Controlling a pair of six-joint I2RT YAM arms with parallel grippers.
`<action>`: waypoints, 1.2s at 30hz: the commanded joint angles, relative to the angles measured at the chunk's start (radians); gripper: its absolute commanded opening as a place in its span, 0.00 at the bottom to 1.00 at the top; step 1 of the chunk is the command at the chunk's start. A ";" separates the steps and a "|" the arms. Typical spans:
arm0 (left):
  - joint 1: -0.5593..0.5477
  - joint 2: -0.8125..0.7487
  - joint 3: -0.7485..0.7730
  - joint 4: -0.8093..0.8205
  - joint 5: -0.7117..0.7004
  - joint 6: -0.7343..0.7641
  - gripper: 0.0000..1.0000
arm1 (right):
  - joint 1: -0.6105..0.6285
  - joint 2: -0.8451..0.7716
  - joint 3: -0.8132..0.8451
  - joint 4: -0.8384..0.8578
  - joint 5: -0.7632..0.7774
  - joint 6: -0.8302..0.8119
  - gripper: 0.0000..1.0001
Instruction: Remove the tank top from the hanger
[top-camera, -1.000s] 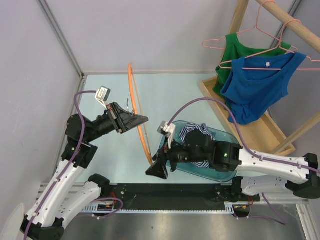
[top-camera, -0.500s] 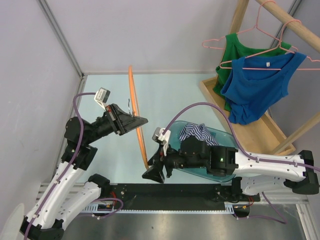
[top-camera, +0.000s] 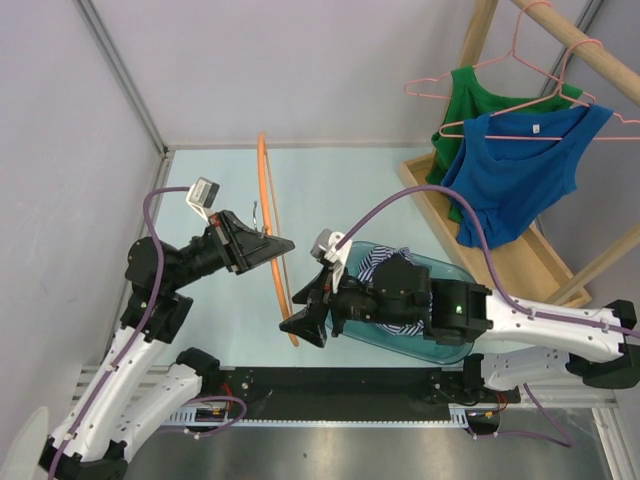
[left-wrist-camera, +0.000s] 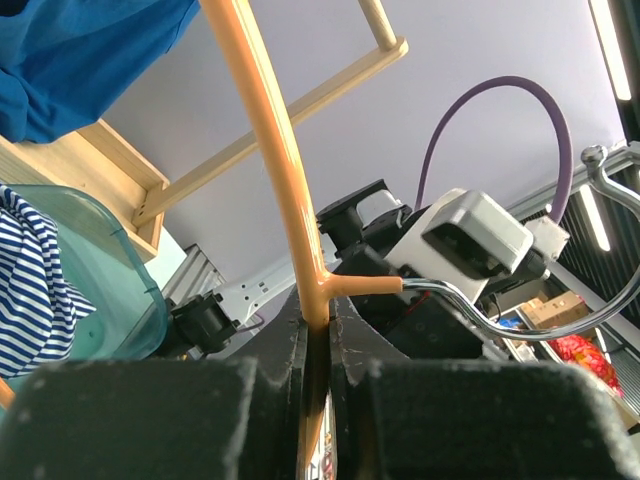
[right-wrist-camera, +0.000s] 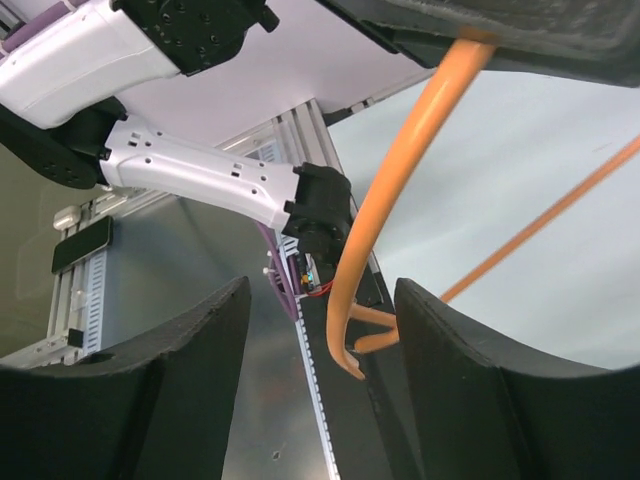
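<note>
My left gripper (top-camera: 284, 243) is shut on a bare orange hanger (top-camera: 266, 185) near its metal hook and holds it above the table. In the left wrist view the hanger (left-wrist-camera: 270, 130) runs up from between the closed pads (left-wrist-camera: 318, 340). My right gripper (top-camera: 300, 330) is open at the hanger's lower end. In the right wrist view that curved end (right-wrist-camera: 400, 190) hangs between the spread fingers (right-wrist-camera: 325, 350) without touching them. A blue-and-white striped tank top (top-camera: 385, 262) lies in the teal bin (top-camera: 452, 277), off the hanger.
A wooden rack (top-camera: 505, 255) stands at the back right. It holds a blue tank top (top-camera: 520, 160) and a green one (top-camera: 475, 100) on pink wire hangers. The right arm's forearm lies over the teal bin. Grey walls close the left and back.
My right gripper has moved left and slightly away from the near edge, up to the hanger's lower end. The left gripper has kept hold of the hanger, which tilted a little.
</note>
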 joint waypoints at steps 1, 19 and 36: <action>-0.006 -0.025 0.027 0.047 0.017 -0.023 0.00 | 0.001 0.048 -0.031 0.128 -0.056 0.001 0.63; -0.006 -0.070 0.088 -0.253 -0.081 0.302 0.89 | 0.001 -0.110 -0.256 0.305 0.293 0.369 0.00; -0.006 -0.088 0.153 -0.588 -0.261 0.631 0.95 | 0.084 -0.379 -0.289 -0.536 1.010 1.204 0.00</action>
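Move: The near arm of the orange hanger passes close by the open right gripper, about 4 cm to its left, 1 cm back and 3 cm below. From the left hand, still holding the hanger at its hook neck, that near arm is about 12 cm back, 1 cm to the right and 8 cm lower. The teal bin lies around 14 cm ahead of the right hand, 19 cm to its right and 33 cm below; the striped tank top inside is some 16 cm ahead, 18 cm right. Leftward and a little down, about 4 cm, the right gripper goes to the hanger's near arm and pinches it shut between its fingers. The left fingers then open wide and sink some 6 cm. The right hand pulls the hanger away to the right about 18 cm, also forward and lower, over the teal bin, swinging clockwise some 50 degrees as its fingers tip down. ##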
